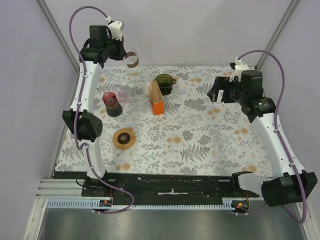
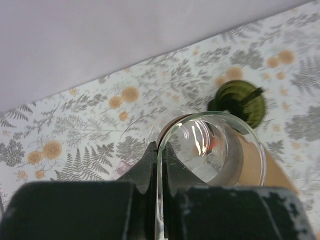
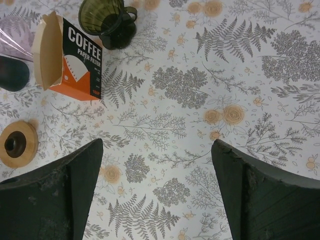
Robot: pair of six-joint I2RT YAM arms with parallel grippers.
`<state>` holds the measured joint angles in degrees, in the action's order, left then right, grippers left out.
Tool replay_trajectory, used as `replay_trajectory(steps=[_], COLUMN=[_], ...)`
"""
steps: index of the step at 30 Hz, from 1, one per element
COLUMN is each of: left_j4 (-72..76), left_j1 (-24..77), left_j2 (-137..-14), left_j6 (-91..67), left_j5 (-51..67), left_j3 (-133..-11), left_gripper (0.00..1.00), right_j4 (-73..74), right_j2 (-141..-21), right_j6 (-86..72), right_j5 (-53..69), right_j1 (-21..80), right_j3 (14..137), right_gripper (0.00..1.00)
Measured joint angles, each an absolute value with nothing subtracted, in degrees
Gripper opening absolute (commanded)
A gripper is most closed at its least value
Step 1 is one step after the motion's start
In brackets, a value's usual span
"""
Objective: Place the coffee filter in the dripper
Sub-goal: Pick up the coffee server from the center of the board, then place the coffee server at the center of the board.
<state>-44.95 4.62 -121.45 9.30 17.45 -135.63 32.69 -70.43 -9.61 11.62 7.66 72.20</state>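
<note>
The dark green dripper [image 1: 165,82] stands at the back of the patterned table, empty as far as I can see, next to the orange coffee filter box [image 1: 157,100] with tan filters [image 3: 47,50] sticking out of its open top. My left gripper [image 1: 122,53] is raised over the back left corner, shut on the rim of a clear glass carafe [image 1: 132,58]. In the left wrist view its fingers [image 2: 150,165] pinch the glass wall [image 2: 215,145], with the dripper [image 2: 241,100] beyond. My right gripper [image 3: 157,150] hangs open over bare cloth at the right.
A dark jar with a red lid [image 1: 112,103] stands left of the box. A wooden ring [image 1: 124,138] lies in front of it. Grey walls close in the back and sides. The right gripper [image 1: 216,92] is apart from all objects.
</note>
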Motion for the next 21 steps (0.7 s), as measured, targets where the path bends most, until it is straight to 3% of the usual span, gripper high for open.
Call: replay_trajectory(steps=[7, 13, 21], left_j4=[-46.89, -47.48, -42.94], left_j1=[21.74, 36.51, 40.75], left_j2=[-109.14, -107.87, -110.87], left_j6=[2.85, -2.26, -11.03], left_j5=[13.89, 9.80, 4.54], left_j3=[-132.51, -124.51, -108.71], left_gripper=[0.02, 0.02, 0.02], right_j4=[32.64, 32.71, 32.95], right_j2=[-65.47, -62.08, -55.66], right_j6=[-8.71, -8.16, -7.94], right_j5=[10.41, 8.60, 6.59], right_j1=[7.73, 7.73, 7.73], right_j3=[72.16, 71.22, 64.82], right_gripper=[0.98, 0.98, 0.98])
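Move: The coffee server already hangs from the left fingers by its rim. Its place, the open mid-table, lies about 20 cm back, 28 cm right and 23 cm below this hand. On the way stands the coffee filter box, 12 cm back and 16 cm right; the green dripper is 20 cm right, 2 cm back, both nearly 20 cm lower. From the right hand the open place is roughly level, 17 cm left and 20 cm down. The coffee server, its rim still pinched by the left fingers, is swung quickly right and back, some 25 cm and 20 cm. It arcs up about 8 cm to pass over the filter box, then sinks towards the open mid-table as the hand tips down about 20 degrees and turns a little clockwise. The empty right hand, still open, rises slightly and draws back 5 cm. ##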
